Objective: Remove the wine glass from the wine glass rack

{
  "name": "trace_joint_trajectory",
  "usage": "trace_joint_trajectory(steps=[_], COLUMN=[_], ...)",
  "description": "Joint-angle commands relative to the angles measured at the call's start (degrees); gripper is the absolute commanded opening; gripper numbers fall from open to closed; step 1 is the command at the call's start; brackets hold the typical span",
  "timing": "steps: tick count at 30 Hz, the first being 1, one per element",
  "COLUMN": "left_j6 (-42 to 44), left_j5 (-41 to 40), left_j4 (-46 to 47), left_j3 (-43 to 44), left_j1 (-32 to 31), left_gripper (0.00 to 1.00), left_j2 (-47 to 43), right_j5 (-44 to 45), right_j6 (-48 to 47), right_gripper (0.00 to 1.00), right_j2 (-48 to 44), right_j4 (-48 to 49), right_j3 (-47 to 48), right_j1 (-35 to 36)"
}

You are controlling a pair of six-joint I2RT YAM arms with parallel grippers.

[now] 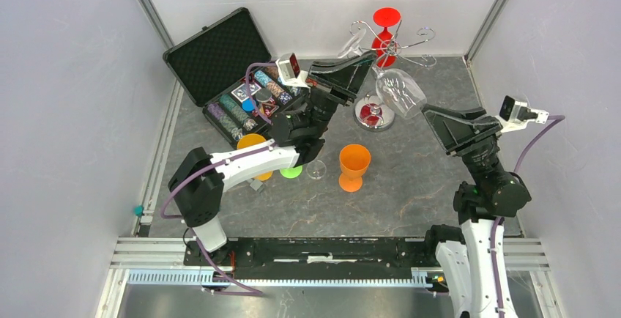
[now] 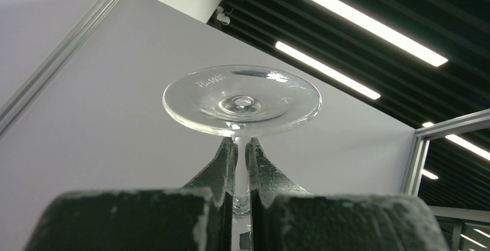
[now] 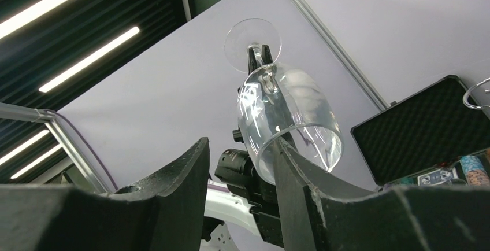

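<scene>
A clear wine glass (image 1: 399, 91) hangs tilted in the air just off the wine glass rack (image 1: 422, 36), bowl pointing right. My left gripper (image 1: 372, 66) is shut on its thin stem; the left wrist view shows the gripper (image 2: 241, 142) pinching the stem right under the round foot (image 2: 241, 99). My right gripper (image 1: 428, 113) reaches toward the bowl's rim from the right. In the right wrist view, this gripper (image 3: 241, 144) stands open, its right finger (image 3: 289, 170) in front of the rim of the bowl (image 3: 289, 118); whether it touches is unclear. A red glass (image 1: 386, 17) hangs on the rack.
An open black case (image 1: 220, 54) with poker chips lies at the back left. An orange goblet (image 1: 354, 165), a yellow-orange cup (image 1: 251, 142), a green foot (image 1: 291, 171) and a clear glass foot (image 1: 316, 169) stand mid-table near the left arm. The rack's shiny base (image 1: 374, 115) sits beneath the held glass.
</scene>
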Motion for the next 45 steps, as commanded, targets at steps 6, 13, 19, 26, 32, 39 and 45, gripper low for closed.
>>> trace_joint_trajectory(steps=[6,13,19,26,32,39,45], left_j6=[-1.2,-2.0,-1.5,-1.8,-0.5,5.7,14.7], left_j5=[3.1,3.3,3.4,3.1,4.1,8.5,11.6], left_j4=[5.6,3.6,3.5,3.4,0.6,-12.1,-26.8], left_j3=[4.9,5.4,3.8,0.6,-4.2,-10.7,-19.4], left_j1=[-0.2,-0.2,-0.3,-0.2,-0.3,-0.2,0.1], left_gripper=[0.02,0.02,0.04,0.43,0.75,1.00,1.00], left_j2=[1.8,2.3,1.1,-1.3,-5.4,-11.8,-21.7], right_j5=[-1.8,2.5,4.9,6.7,8.5,9.7,7.1], right_j6=[-3.3,-5.0,-6.7,-14.6,-21.6,-27.6,-37.9], right_gripper=[0.49,0.34,0.13,0.00,0.00,0.00,0.00], right_j2=[3.6,5.0,4.2,3.8,3.2,2.7,4.2], right_j4=[-4.8,-3.4,-3.8,-11.1,-16.8,-23.6,-41.5], right_j3=[5.9,5.1,4.1,7.3,10.3,14.0,23.5], right_j1=[3.6,9.2,9.5,9.6,9.6,9.7,9.6])
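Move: The left hand already grips the clear wine glass by its stem; the bowl lies about 5 cm back, 4 cm right and 4 cm below that hand. From the right hand, half open by the rim, the bowl's middle is some 3 cm ahead, 4 cm left and 3 cm up. The rack's hub lies roughly 15 cm ahead of the right hand, 4 cm left and 17 cm below; the orange glass stands about 9 cm left, level ahead, 38 cm below. Leftward and a little forward, about 3 cm in all, the right hand comes onto the tilted wine glass and its fingers close, pinching the bowl's wall at the rim while the left keeps the stem. Then the left fingers open wide and that hand sinks some 5 cm and draws back from the stem, as the right carries the glass a few centimetres forward, turning clockwise about 20 degrees. ##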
